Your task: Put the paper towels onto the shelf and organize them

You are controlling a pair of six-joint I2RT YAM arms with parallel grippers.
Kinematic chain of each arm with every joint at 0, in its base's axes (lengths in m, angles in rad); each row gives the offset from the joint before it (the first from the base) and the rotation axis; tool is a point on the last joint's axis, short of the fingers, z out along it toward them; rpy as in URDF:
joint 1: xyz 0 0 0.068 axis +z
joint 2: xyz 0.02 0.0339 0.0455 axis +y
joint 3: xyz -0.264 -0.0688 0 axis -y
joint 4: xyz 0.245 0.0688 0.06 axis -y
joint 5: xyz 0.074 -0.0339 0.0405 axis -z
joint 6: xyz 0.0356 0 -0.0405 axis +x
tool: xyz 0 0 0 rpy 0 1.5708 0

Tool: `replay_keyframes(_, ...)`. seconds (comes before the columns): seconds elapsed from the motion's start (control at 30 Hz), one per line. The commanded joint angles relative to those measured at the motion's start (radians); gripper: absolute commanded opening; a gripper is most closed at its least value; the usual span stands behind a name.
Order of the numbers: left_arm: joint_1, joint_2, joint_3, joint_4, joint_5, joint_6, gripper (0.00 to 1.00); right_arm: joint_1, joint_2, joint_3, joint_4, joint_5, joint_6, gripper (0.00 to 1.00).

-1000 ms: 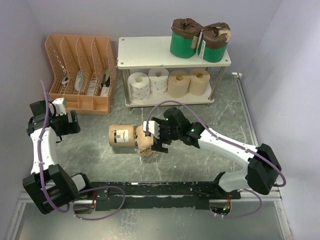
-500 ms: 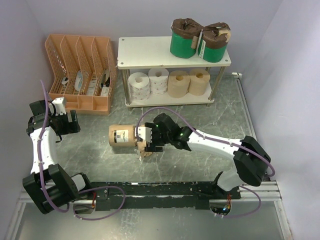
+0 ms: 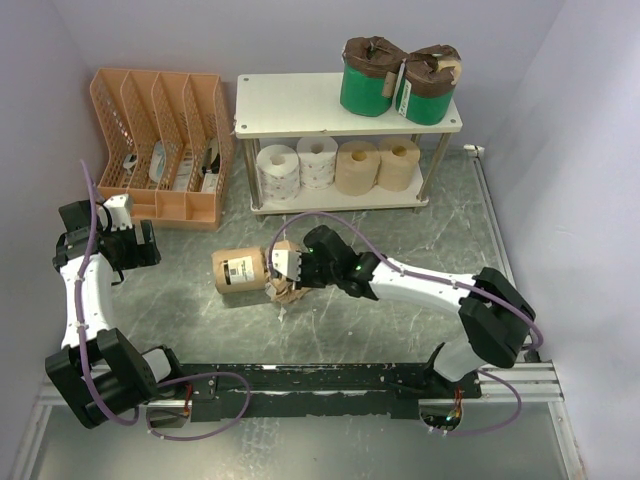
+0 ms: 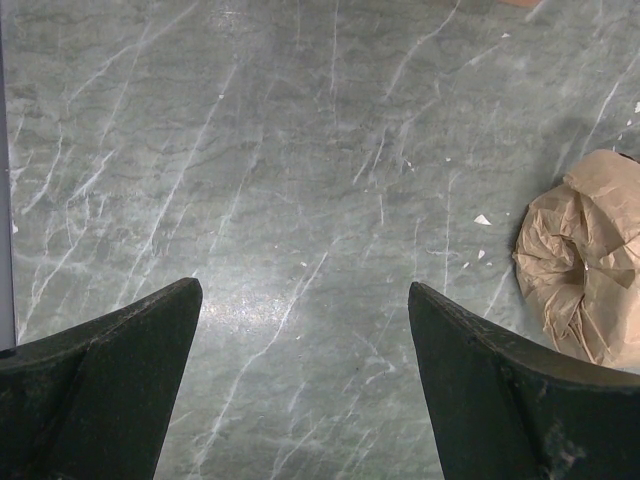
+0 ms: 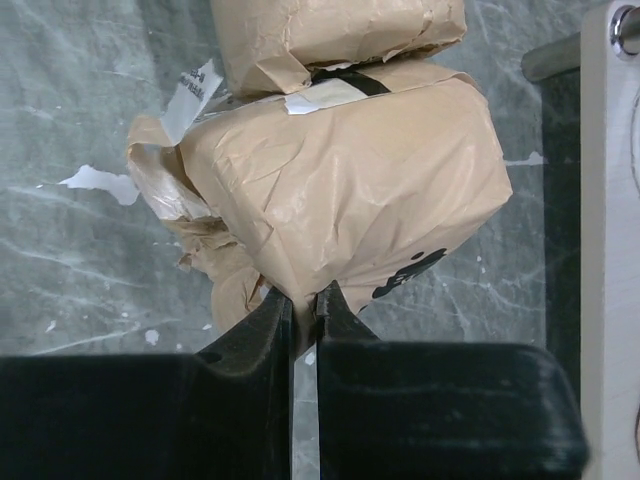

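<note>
The shelf (image 3: pixel 300 102) stands at the back. Two green-wrapped rolls (image 3: pixel 368 76) sit on its top board. A white dotted roll (image 3: pixel 278 170), a white roll (image 3: pixel 318 160) and two bare tan rolls (image 3: pixel 358 166) sit on its lower board. My right gripper (image 3: pixel 291 272) is shut on the crumpled paper of a tan-wrapped roll (image 5: pixel 350 190), pinching a fold between its fingers (image 5: pixel 303 300). The second tan-wrapped roll (image 3: pixel 238 270) lies touching it on the left and shows in the right wrist view (image 5: pixel 330 30). My left gripper (image 3: pixel 135 245) is open and empty (image 4: pixel 303 290); a wrapped roll's end (image 4: pixel 585 265) shows to its right.
An orange slotted file organizer (image 3: pixel 160 145) stands left of the shelf. The shelf's white board and metal leg (image 5: pixel 612 200) show at the right edge of the right wrist view. Purple-grey walls close in the left, back and right sides.
My right gripper has moved left and slightly back, closing on the wrapped roll's paper. That roll now presses against the other wrapped roll, which shifted a little left. The left arm has not moved.
</note>
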Motion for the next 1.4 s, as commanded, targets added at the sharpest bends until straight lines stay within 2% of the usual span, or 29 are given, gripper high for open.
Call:
replay_keyframes(0.0, 0.009, -0.008, 0.030, 0.000, 0.025, 0.012, 0.96, 0.007, -0.085, 0.026, -0.057, -0.052, 0.073, 0.00)
replay_keyframes(0.23, 0.009, 0.006, 0.030, -0.001, 0.022, 0.010, 0.96, -0.004, -0.108, 0.238, -0.305, -0.054, 0.287, 0.00)
replay_keyframes(0.33, 0.009, 0.013, 0.030, 0.000, 0.024, 0.010, 0.96, 0.003, -0.048, 0.351, -0.473, -0.035, 0.363, 0.00)
replay_keyframes(0.43, 0.010, 0.021, 0.032, -0.002, 0.019, 0.009, 0.96, -0.001, -0.037, 0.385, -0.547, -0.028, 0.440, 0.00)
replay_keyframes(0.53, 0.010, 0.028, 0.033, -0.003, 0.012, 0.006, 0.96, -0.007, -0.087, 0.377, -0.505, 0.016, 0.653, 0.00)
replay_keyframes(0.7, 0.010, 0.034, 0.034, -0.001, 0.005, 0.003, 0.96, -0.089, -0.056, 0.479, -0.520, -0.256, 0.854, 0.00)
replay_keyframes(0.77, 0.010, 0.038, 0.035, -0.001, 0.002, 0.002, 0.96, -0.112, -0.058, 0.496, -0.474, -0.289, 0.935, 0.00)
replay_keyframes(0.93, 0.010, 0.048, 0.035, -0.001, -0.017, -0.005, 0.96, -0.189, -0.137, 0.480, -0.203, -0.210, 1.142, 0.00)
replay_keyframes(1.0, 0.009, 0.046, 0.034, 0.001, -0.021, -0.008, 0.96, -0.235, -0.095, 0.611, -0.220, -0.234, 1.254, 0.00)
replay_keyframes(1.1, 0.009, 0.043, 0.032, 0.004, -0.022, -0.009, 0.96, -0.301, -0.067, 0.721, -0.170, -0.234, 1.433, 0.00)
replay_keyframes(1.37, 0.010, 0.043, 0.032, 0.003, -0.025, -0.011, 0.96, -0.428, 0.063, 0.994, -0.181, -0.077, 1.821, 0.00)
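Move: The right hand already pinches the wrapper of the paper towels nearer to it. The free left part of the shelf's top lies about 26 cm ahead, straight in line and some 18 cm higher. The nearer green roll up there stands about 28 cm ahead and 17 cm right; the labelled brown roll lies 9 cm left and 2 cm ahead. From the left hand, that free part is some 23 cm ahead, 29 cm right and 15 cm up. Still pinching the wrapper, the right hand lifts nearly 40 cm, turning some 95 degrees, latterly also forward towards the shelf. ##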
